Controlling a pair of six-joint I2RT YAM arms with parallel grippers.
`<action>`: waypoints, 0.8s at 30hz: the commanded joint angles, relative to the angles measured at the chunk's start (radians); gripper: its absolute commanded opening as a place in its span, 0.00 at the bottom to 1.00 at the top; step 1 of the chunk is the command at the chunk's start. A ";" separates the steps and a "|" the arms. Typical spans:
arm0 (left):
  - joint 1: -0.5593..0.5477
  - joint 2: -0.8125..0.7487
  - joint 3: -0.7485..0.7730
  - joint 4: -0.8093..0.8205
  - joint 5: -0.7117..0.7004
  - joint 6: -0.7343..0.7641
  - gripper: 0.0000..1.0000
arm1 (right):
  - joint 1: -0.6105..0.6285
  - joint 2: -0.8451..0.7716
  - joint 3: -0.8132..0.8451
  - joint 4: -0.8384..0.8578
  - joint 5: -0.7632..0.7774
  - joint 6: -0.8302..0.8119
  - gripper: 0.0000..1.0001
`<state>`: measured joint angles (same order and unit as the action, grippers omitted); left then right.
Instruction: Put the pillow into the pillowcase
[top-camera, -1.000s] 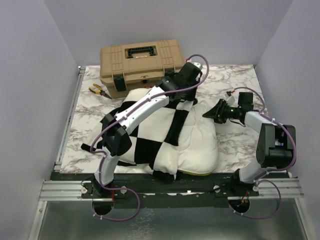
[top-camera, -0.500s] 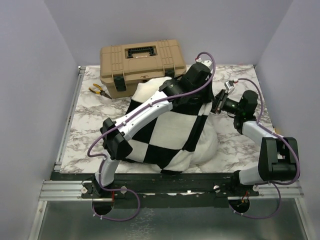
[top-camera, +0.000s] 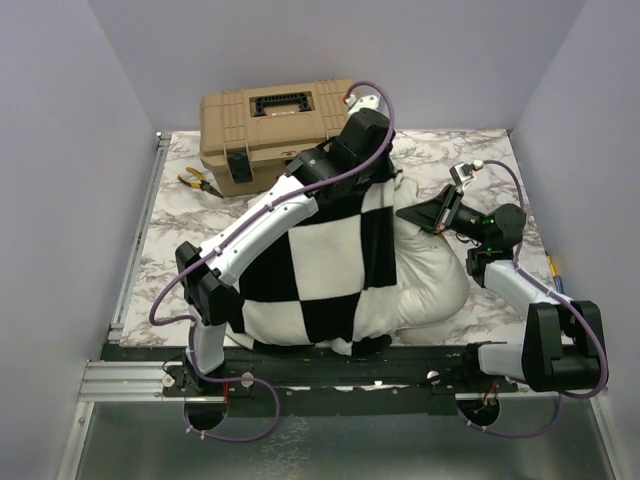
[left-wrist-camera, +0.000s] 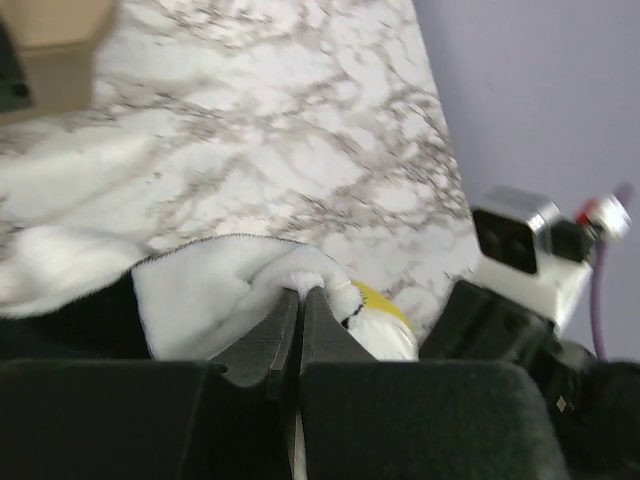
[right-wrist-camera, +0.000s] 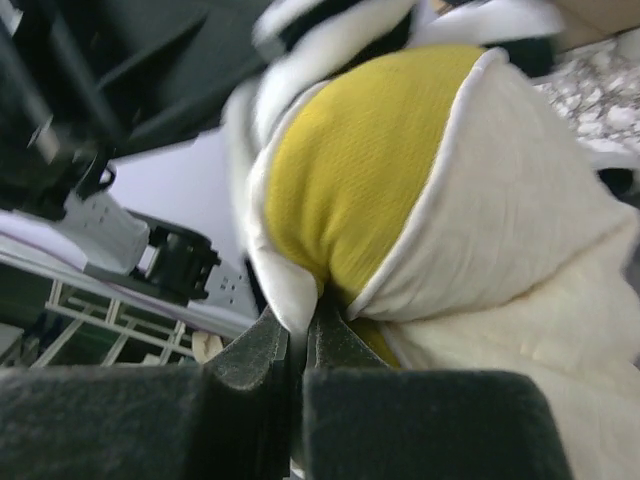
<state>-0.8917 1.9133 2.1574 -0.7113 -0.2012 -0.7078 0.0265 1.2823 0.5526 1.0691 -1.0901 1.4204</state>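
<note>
The black and cream checkered pillowcase (top-camera: 330, 260) lies over most of the white pillow (top-camera: 435, 285), whose bare right part bulges out toward the right arm. My left gripper (top-camera: 385, 183) reaches over the far edge and is shut on the pillowcase's fleecy white rim (left-wrist-camera: 250, 285). The left gripper's tips (left-wrist-camera: 300, 292) pinch that fabric just beside the pillow's yellow strip (left-wrist-camera: 377, 298). My right gripper (top-camera: 403, 213) is at the pillow's far right corner. In the right wrist view the right gripper (right-wrist-camera: 306, 322) is shut on the pillow's white edge below the yellow strip (right-wrist-camera: 370, 170).
A tan toolbox (top-camera: 280, 125) stands at the back of the marble table (top-camera: 180, 260), close behind the left wrist. Yellow-handled pliers (top-camera: 200, 181) lie left of it. Grey walls close in both sides.
The left arm has drawn the pillowcase further up over the pillow. The right gripper moved onto the pillow's corner and closed on its edge.
</note>
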 joint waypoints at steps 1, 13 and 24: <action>0.067 0.013 0.042 0.103 -0.100 0.002 0.00 | 0.104 -0.053 0.060 0.046 -0.155 -0.003 0.00; -0.085 0.158 0.375 0.198 0.118 -0.096 0.00 | 0.214 0.065 0.252 -0.213 -0.047 -0.226 0.00; -0.155 -0.116 0.126 0.290 -0.155 -0.035 0.00 | 0.199 0.060 0.184 -0.246 0.015 -0.274 0.00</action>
<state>-0.9703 2.0033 2.3249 -0.6960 -0.3447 -0.7303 0.2230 1.3533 0.7727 0.9295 -1.1553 1.2091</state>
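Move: Just ahead of the right hand, about 9 cm, 1 cm left and 5 cm higher, is the pillowcase rim that the left fingers already pinch. The pillow hangs with its middle some 15 cm back of the left hand, 3 cm right and 17 cm below. From the left hand, the pillowcase body lies about 15 cm back and 20 cm left, 20 cm lower, and the toolbox 15 cm farther out and 26 cm left. Keeping its pinch on the white cloth at the pillow's yellow-edged end, the right hand sweeps about 6 cm left, rises some 5 cm and sinks partway back, its fingers swinging counter-clockwise and tipping up. The left hand, still gripping the rim, swings about 5 cm forward and left, then comes back and right, rising a little, so the grippers crowd together. ##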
